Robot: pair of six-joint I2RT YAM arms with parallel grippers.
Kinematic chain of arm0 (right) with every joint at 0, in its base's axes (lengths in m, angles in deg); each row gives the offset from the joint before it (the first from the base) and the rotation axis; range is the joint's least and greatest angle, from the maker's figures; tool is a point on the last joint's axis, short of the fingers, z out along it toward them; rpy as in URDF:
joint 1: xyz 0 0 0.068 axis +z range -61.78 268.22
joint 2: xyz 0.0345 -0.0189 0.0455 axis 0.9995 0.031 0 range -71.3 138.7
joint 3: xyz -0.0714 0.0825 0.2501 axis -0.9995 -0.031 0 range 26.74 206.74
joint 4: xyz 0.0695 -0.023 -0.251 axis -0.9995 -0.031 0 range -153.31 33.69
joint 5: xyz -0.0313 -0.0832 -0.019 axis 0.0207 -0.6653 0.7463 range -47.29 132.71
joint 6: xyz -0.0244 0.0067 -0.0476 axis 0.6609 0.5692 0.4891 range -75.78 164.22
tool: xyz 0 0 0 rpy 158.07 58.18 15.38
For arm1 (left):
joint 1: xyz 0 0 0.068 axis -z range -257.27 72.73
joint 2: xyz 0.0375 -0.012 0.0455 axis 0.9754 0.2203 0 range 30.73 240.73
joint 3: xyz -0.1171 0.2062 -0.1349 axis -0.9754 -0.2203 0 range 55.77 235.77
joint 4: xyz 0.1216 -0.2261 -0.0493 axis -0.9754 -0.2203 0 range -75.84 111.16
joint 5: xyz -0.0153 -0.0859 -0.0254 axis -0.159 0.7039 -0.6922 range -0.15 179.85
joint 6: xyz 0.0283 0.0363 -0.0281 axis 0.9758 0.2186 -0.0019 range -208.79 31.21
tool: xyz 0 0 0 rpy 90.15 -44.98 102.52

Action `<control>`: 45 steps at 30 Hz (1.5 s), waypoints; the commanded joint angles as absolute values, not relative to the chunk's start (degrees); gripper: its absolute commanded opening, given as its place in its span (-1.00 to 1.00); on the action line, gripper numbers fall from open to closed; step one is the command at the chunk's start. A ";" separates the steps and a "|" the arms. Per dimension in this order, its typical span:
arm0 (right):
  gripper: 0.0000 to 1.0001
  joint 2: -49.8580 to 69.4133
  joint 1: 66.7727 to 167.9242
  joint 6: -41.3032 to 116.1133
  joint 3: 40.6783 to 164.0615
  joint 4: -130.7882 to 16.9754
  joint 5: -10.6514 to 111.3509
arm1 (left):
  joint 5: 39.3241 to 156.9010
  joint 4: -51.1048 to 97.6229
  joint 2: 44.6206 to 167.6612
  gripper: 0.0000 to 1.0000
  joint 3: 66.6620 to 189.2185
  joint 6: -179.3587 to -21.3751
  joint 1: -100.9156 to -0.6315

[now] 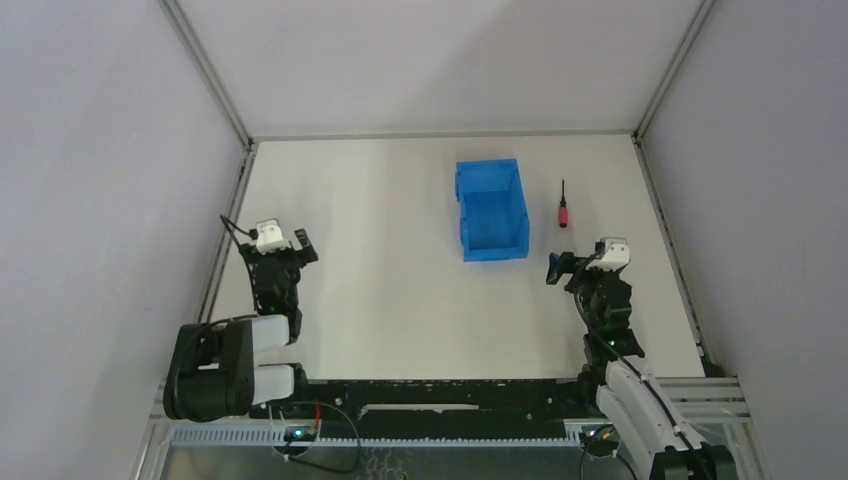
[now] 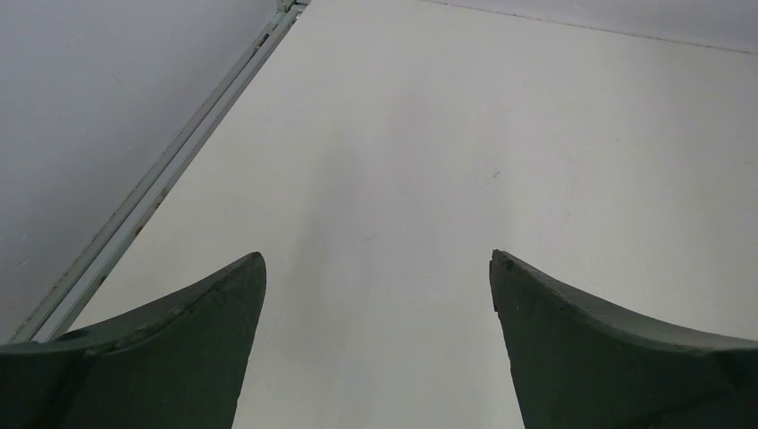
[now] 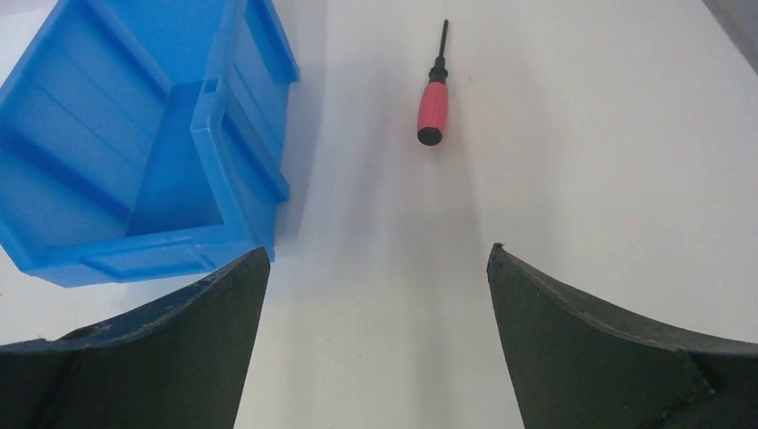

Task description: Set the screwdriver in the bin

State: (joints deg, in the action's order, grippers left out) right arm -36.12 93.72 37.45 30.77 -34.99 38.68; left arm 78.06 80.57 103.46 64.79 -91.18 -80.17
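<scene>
The screwdriver (image 1: pixel 563 209), with a short red handle and thin dark shaft, lies on the white table just right of the blue bin (image 1: pixel 491 209), shaft pointing away from me. In the right wrist view the screwdriver (image 3: pixel 432 96) lies ahead, with the bin (image 3: pixel 134 143) at upper left. My right gripper (image 1: pixel 576 262) (image 3: pixel 377 259) is open and empty, a short way in front of the screwdriver's handle. My left gripper (image 1: pixel 287 244) (image 2: pixel 377 259) is open and empty at the table's left side, far from both.
Grey enclosure walls and metal frame rails (image 1: pixel 228 235) border the table on the left, right and back. The left rail also shows in the left wrist view (image 2: pixel 152 183). A black rail with cables (image 1: pixel 440 390) runs along the near edge.
</scene>
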 commanded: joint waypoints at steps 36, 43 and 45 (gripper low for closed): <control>0.82 43.84 84.59 38.38 121.12 -96.93 43.75 | 77.85 82.24 102.98 1.00 66.63 -90.02 -80.00; 0.45 51.89 84.83 37.09 124.60 -98.08 42.75 | 77.92 82.24 102.97 1.00 66.67 -90.01 -80.01; 0.27 52.75 85.15 36.97 124.16 -98.70 40.85 | 77.90 82.24 102.94 1.00 66.69 -90.02 -80.00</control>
State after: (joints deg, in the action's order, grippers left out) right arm 51.59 84.60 36.91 122.26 -97.02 42.76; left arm 78.04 80.57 103.46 64.79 -91.18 -80.17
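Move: The screwdriver lies some 19 cm ahead of my right hand, about 3 cm to its right and roughly 9 cm below, its handle towards me. The blue bin's middle is about 18 cm ahead of that hand and 14 cm to its left, some 8 cm down. From my idle left hand the screwdriver is far off, about 66 cm to the right, 12 cm ahead and 10 cm lower. I swing my right hand up and over in an arc towards the screwdriver. After a slight dip it rises some 14 cm while reaching forward, then drops steeply to about 8 cm below its starting height, ending 18 cm farther out and a little to the right. My wrist tips down nearly 60 degrees, and my fingers start narrowing late, astride the line of the handle without visibly gripping it. ##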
